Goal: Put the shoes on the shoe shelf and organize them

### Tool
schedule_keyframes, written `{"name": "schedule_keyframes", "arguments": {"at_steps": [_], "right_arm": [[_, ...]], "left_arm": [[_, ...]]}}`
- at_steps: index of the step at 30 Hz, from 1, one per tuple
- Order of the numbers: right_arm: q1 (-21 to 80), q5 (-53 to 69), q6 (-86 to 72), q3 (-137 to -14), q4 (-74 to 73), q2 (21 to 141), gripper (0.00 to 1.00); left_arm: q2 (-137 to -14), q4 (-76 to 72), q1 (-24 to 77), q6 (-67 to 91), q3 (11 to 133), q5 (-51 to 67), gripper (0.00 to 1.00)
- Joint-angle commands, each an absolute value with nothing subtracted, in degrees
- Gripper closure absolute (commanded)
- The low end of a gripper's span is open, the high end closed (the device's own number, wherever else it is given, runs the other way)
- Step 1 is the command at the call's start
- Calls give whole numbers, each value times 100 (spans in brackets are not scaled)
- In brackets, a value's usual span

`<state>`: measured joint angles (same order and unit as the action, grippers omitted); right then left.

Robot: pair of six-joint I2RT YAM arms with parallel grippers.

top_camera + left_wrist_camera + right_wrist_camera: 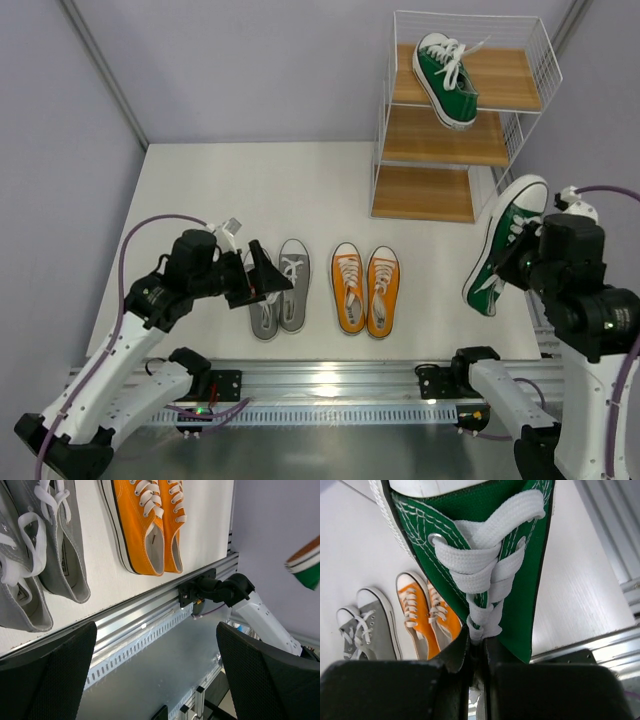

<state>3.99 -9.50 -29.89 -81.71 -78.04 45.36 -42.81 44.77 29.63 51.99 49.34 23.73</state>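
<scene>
One green shoe (447, 78) lies on the top board of the shoe shelf (440, 192) at the back right. My right gripper (520, 262) is shut on the laces and tongue of the other green shoe (505, 243), which hangs tilted above the table in front of the shelf. In the right wrist view the fingers (457, 652) pinch the white laces of that green shoe (530, 605). The orange pair (365, 288) and the grey pair (280, 290) lie side by side on the table. My left gripper (268, 275) hovers open over the grey pair, with nothing between its fingers (50, 675).
An aluminium rail (330, 385) runs along the table's near edge, with the arm bases bolted to it. Grey walls close off the back and both sides. The shelf's middle and bottom boards are bare. In the left wrist view the right arm's base (225, 590) sits on the rail.
</scene>
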Motion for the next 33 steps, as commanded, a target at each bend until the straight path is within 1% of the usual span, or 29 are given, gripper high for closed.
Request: {"name": "schedule_keyframes", "arguments": {"at_steps": [1, 2, 3, 4, 6, 7, 11, 13, 19, 24, 27, 33], "right_arm": [[396, -940, -1979, -9717, -7945, 5034, 96], [396, -1184, -1821, -10443, -7954, 5410, 96], [404, -1282, -1645, -10781, -7963, 5649, 96], [404, -1335, -1417, -11419, -7928, 5869, 96], [475, -1572, -1415, -11986, -7832, 6491, 96], [475, -1739, -1424, -12606, -7822, 6695, 96], [475, -1968, -1336, -13708, -7541, 7732, 96], [475, -1969, -1301, -14122, -7244, 8197, 96], [466, -1522, -1108, -14246, -5908, 8822, 96], [457, -1547, -906, -14581, -5232, 9167, 96], [308, -1521, -905, -14660, -4958, 9272, 96], [114, -1117, -993, -14818, -4957, 9571, 96]], "left_arm": [[-4482, 4131, 2979, 5019, 5326, 2549, 0], [-4526, 4105, 2971, 5001, 5387, 2549, 0], [-4613, 4078, 2971, 5001, 5492, 2549, 0], [-4649, 4009, 2971, 4992, 5554, 2549, 0], [-4789, 3990, 2971, 4957, 5808, 2523, 0], [-4825, 3973, 2979, 4940, 5905, 2514, 0], [-5027, 3859, 2971, 4913, 6450, 2443, 0], [-5141, 3570, 2971, 4965, 6792, 2391, 0], [-5721, 2875, 2971, 5053, 7979, 2601, 0], [-6038, 1647, 2971, 5308, 8235, 2909, 0], [-6169, 1162, 2971, 5475, 8349, 3058, 0], [-6521, 730, 2971, 5660, 8648, 3313, 0]]}}
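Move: The right hand already holds the second green shoe by its laces. The free right half of the top shelf lies about 28 cm ahead of that hand, 2 cm to its right and 9 cm higher; the first green shoe stands there too, about 11 cm left of that spot. The right orange shoe is some 5 cm ahead, 16 cm left and 27 cm below. From the left hand, the free spot is about 31 cm ahead, 41 cm right and 17 cm up. Up first, then forward: the right hand climbs nearly 20 cm, swings about 24 cm out towards the free half of the top shelf, then rises a little more at its front, tilting its fingers up some 30 degrees and keeping its pinch on the laces. The left hand, open and empty, rises about 26 cm away from the grey shoes, also forward and right, fingers tipping up. ##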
